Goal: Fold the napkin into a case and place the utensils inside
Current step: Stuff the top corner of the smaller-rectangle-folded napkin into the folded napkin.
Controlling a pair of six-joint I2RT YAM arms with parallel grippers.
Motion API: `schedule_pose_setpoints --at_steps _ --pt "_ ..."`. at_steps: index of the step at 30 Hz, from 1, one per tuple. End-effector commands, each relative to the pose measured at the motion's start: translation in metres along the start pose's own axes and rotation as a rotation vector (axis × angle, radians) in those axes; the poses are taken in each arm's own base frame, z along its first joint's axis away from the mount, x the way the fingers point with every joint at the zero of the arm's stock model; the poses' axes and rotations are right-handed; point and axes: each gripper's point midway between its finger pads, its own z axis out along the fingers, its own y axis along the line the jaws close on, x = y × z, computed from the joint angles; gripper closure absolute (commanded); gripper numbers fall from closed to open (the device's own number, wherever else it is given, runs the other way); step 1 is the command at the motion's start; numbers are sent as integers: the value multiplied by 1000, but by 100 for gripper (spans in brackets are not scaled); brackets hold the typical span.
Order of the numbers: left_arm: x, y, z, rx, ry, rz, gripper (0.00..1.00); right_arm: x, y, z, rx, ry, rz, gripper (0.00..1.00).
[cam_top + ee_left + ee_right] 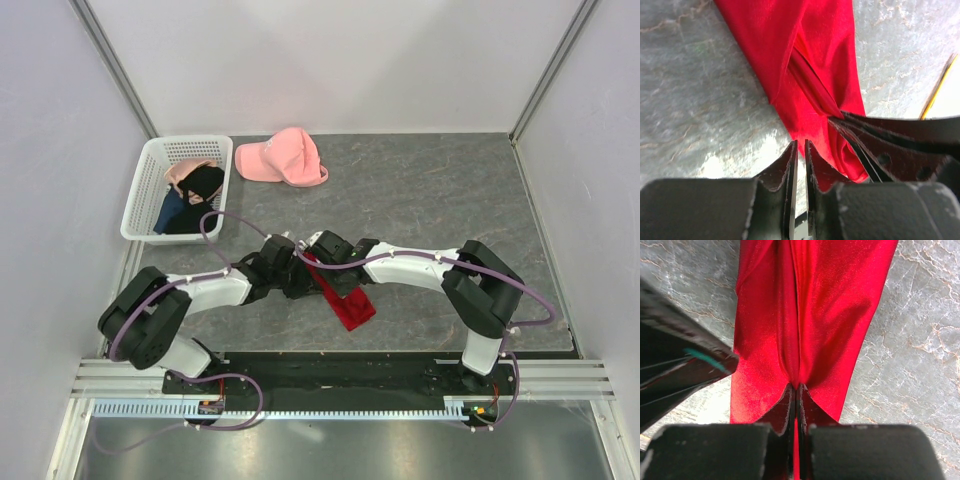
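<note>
The red napkin (350, 305) lies on the grey table as a narrow, creased strip, slanting between the two grippers toward the near edge. My right gripper (318, 252) (796, 387) is shut on a raised fold near the strip's middle. My left gripper (298, 274) (801, 145) sits right beside it by the same middle stretch of the napkin (810, 60). Its jaws stand a thin slit apart, bare table shows through the slit, and the cloth starts at the fingertips. The right gripper's dark fingers (890, 145) cross the left wrist view. No utensils are in view.
A white basket (140, 205) holding dark and blue garments (195, 190) stands at the far left. A pink cap (285, 158) lies beside it at the back. White walls close in the table on three sides.
</note>
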Motion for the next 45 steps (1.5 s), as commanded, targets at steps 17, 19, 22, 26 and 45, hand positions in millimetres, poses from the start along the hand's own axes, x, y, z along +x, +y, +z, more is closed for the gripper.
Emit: schedule_pose_setpoints --at_steps 17,19,22,26,45 --pt "13 -1 22 -18 16 -9 87 -27 31 -26 -151 -55 98 100" --pt "12 -3 18 -18 7 -4 87 -20 31 -19 -151 -47 99 100" --pt "11 -2 13 -26 -1 6 87 -12 35 -13 -174 -39 90 100" --pt "7 -3 5 -30 -18 22 86 -6 31 -6 -160 -35 75 100" --pt "-74 -33 -19 23 -150 17 83 -20 36 -34 -285 -111 165 59"
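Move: The right fingers are already shut on the napkin's pinched flap, with the pocket fold it is being taken to some 2 cm to their left and 2 cm back, at about their height. The napkin's far end lies roughly 8 cm ahead and 7 cm left of that hand, its near end about 8 cm back and 3 cm right. For the left hand, the napkin's left edge is 1 cm right and about 2 cm below; the pinched flap is 5 cm right, level with it ahead, 1 cm lower. Keeping its pinch on the flap, the right hand lifts it about 2 cm while carrying it left, then draws back and lowers it to the folded napkin, fingertips tilting left; there it opens to let go and starts to rise. The left hand dips right and down about 2 cm at the napkin's left edge, waits, then lifts away, ending some 5 cm forward and slightly left, turning a little counter-clockwise, fingers nearly shut. ##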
